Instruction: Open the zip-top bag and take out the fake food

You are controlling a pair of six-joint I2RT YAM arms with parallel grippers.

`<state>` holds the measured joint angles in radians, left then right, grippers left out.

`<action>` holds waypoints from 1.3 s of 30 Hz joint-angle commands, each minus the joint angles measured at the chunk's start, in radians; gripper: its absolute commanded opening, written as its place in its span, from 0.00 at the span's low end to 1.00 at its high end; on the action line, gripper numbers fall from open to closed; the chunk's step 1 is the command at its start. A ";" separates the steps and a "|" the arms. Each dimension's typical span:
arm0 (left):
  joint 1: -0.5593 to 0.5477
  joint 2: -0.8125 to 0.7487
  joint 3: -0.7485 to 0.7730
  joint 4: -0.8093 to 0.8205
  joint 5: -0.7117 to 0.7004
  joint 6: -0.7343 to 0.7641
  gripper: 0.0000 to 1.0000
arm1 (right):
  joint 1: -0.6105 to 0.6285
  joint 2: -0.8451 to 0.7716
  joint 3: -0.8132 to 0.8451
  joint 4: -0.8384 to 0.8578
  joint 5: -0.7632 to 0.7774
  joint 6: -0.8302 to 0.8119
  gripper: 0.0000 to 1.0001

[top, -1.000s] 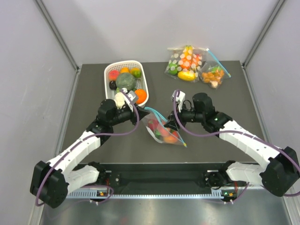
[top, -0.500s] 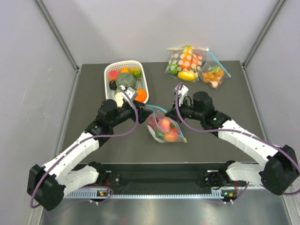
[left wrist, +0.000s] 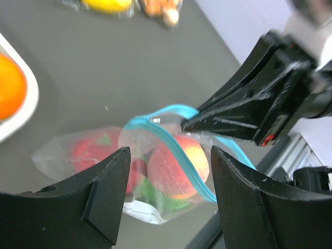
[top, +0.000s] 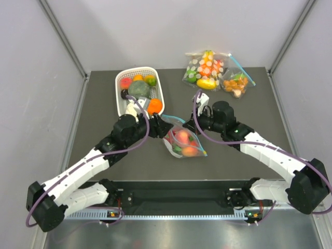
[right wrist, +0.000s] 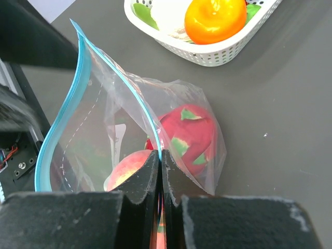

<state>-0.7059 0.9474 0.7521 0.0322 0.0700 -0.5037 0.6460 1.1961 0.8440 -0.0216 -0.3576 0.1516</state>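
The zip-top bag (top: 182, 144) lies mid-table, and its teal zip strip (right wrist: 57, 136) gapes in a loop. My right gripper (right wrist: 160, 153) is shut on one lip of that strip, lifting it; in the top view it (top: 188, 126) is at the bag's far edge. The fake food is inside: a red dragon fruit (right wrist: 190, 134), a peach (right wrist: 126, 167) and something red and green beneath. My left gripper (left wrist: 170, 155) hangs open just above the bag's mouth, holding nothing, with the peach (left wrist: 182, 165) between its fingers in the left wrist view. It (top: 157, 128) is by the bag's left corner.
A white basket (top: 161, 96) of toy produce stands behind the left gripper, with an orange (right wrist: 215, 18) in its near end. A polka-dot bag (top: 205, 70) and a small bag of orange pieces (top: 236, 83) lie at the back right.
My left gripper let go of the bag's left corner and opened almost in place. My right gripper shut on the zip strip, and the mouth has spread open.
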 commanded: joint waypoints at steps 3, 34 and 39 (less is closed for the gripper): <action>-0.047 0.066 0.047 -0.026 -0.007 -0.085 0.68 | 0.018 -0.019 0.018 0.051 0.029 0.003 0.00; -0.020 0.401 0.339 0.038 0.071 0.225 0.00 | -0.169 -0.262 -0.008 -0.024 0.238 0.017 0.00; -0.012 0.413 0.302 -0.118 -0.016 0.229 0.00 | -0.169 -0.198 -0.080 0.012 0.163 0.048 0.00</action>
<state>-0.7250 1.3937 1.0718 -0.0345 0.1219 -0.2993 0.4828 0.9726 0.7994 -0.0536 -0.1463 0.1734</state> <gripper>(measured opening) 0.015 0.008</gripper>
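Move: My open left hand goes for the near strip of the zip rim, about 3 cm to its right, 1 cm back and 5 cm down; from my right hand, already shut on the rim's other side, that spot is some 6 cm left and 3 cm back, about level. The fake food in the bag sits about 5 cm right, 2 cm back and 14 cm below my left hand; the orange pepper in the basket is 12 cm ahead, 7 cm left and 14 cm down. I sink my open left hand about 5 cm, drifting right, and pinch the near zip strip shut between its fingertips while my right hand keeps its grip. Then both hands carry the rim right and forward, rising; my right goes farther, about 9 cm right with a 20-degree clockwise turn, widening the gap between them. Both dip a little at the end. ##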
